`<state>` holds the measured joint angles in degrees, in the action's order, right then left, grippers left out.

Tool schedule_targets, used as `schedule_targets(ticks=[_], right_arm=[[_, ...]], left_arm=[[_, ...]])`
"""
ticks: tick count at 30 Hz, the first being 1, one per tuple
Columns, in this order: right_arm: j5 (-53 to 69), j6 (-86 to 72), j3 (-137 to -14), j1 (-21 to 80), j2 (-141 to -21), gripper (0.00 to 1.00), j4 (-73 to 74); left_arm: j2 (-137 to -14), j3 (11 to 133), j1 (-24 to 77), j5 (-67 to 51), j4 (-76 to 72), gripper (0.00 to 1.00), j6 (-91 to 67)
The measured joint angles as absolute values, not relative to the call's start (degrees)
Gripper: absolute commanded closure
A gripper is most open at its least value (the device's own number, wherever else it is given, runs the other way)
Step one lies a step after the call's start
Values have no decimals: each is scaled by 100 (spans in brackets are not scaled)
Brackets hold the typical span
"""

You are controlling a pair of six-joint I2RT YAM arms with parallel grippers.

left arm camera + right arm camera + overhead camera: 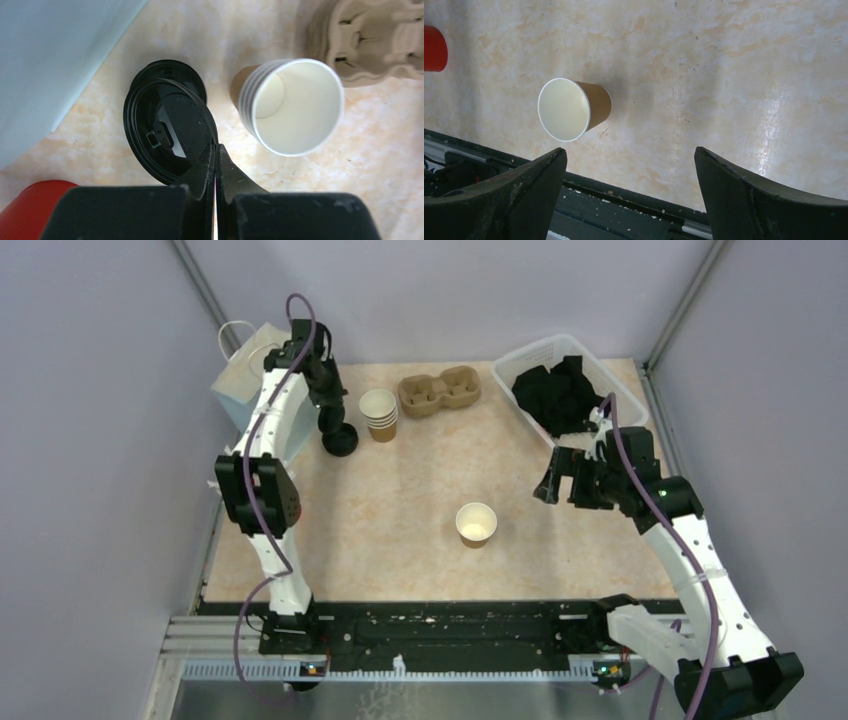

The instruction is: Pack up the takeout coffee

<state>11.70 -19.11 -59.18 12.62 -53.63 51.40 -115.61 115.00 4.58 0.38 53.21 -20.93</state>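
Observation:
One kraft paper cup (476,523) stands alone and open, white inside, near the middle of the table; the right wrist view has it (574,109) up and to the left of my right gripper (630,160). My right gripper (560,485) hovers open to the cup's right, holding nothing. At the back left, my left gripper (339,404) is shut on the rim of a black lid (185,120). That lid tilts up off the black lid stack (137,135). A stack of kraft cups (295,110) stands just right of the lids.
A brown two-hole cardboard carrier (440,390) lies at the back centre. A clear bin (600,370) of black items sits at the back right. A pale bag (245,380) stands in the back left corner. A red cup (30,205) is near the left gripper.

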Motion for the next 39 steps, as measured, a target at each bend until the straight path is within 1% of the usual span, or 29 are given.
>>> schedule_targets(ticks=[5,8,13,16,19,23,26,28,30,31,32,35,39], right_arm=[[1347,-1909,-5918,1262,-5365,1,5135],[1629,-1909,-5918,1260,-5376,1,5109],[2438,-1990,-5863,1291,-5369,1,4766],[3044,-2182,-5666,1411,-5365,1,4318],[3494,-2373,-5588,1546,-5378,1,3983],[3935,-2676,-5590,1865,-5408,1,3135],[4016,-2886,-5590,2141,-5518,1,2488],[4005,-3030,-5583,2296,-5625,1,2128],[3852,-3109,-5575,2370,-5734,2,1964],[3767,-3114,-5575,2386,-5774,2,1973],[3656,-3114,-5575,2386,-5806,2,2014],[3205,-3048,-5575,2386,-5806,1,2349],[2545,-2869,-5575,2381,-5592,1,2954]], left_arm=[[-11133,11369,447,-537,5358,100,-2311],[-10521,10855,445,-1098,5360,100,-2558],[-8986,9354,443,-2456,4783,100,-3203],[-8114,8475,508,-3411,4047,100,-3876],[-7649,7789,777,-4051,3111,100,-4700],[-7616,7129,1540,-4589,1874,100,-5907],[-7738,6901,1966,-4735,1334,100,-6661],[-7841,6912,2128,-4764,1194,100,-6904],[-8029,7210,2163,-4681,1577,100,-6692],[-8206,7557,2165,-4519,2027,94,-6392],[-8396,7911,2158,-4324,2381,83,-6051],[-8855,8805,2204,-3485,3437,58,-4921],[-9063,8803,2561,-2412,4346,43,-3957]])
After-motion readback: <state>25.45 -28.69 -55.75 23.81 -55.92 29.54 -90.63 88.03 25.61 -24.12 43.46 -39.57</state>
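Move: The left hand pinches a black lid by its rim above the lid stack, which lies some 2 cm nearer the base and 12 cm below. The single cup, beside which the lid is taken, stands about 26 cm back, 31 cm right and 10 cm below; the cup stack is 11 cm right, 1 cm ahead and 8 cm below, and the cup carrier 25 cm right, 9 cm ahead. From the right hand the single cup is about 18 cm left, level ahead, 12 cm below. The left hand swings the pinched lid right and back, some 20 cm each way, towards the single cup while rising about 13 cm and rolling some 60 degrees with its left side dipping; then it starts rolling back, opens to about half and lets go of the lid well above the table, sinking some 7 cm. Meanwhile the right hand, wide open and empty, goes about 13 cm left towards the single cup, its left side rising and turning counter-clockwise, then eases back right about 3 cm, touching nothing. ##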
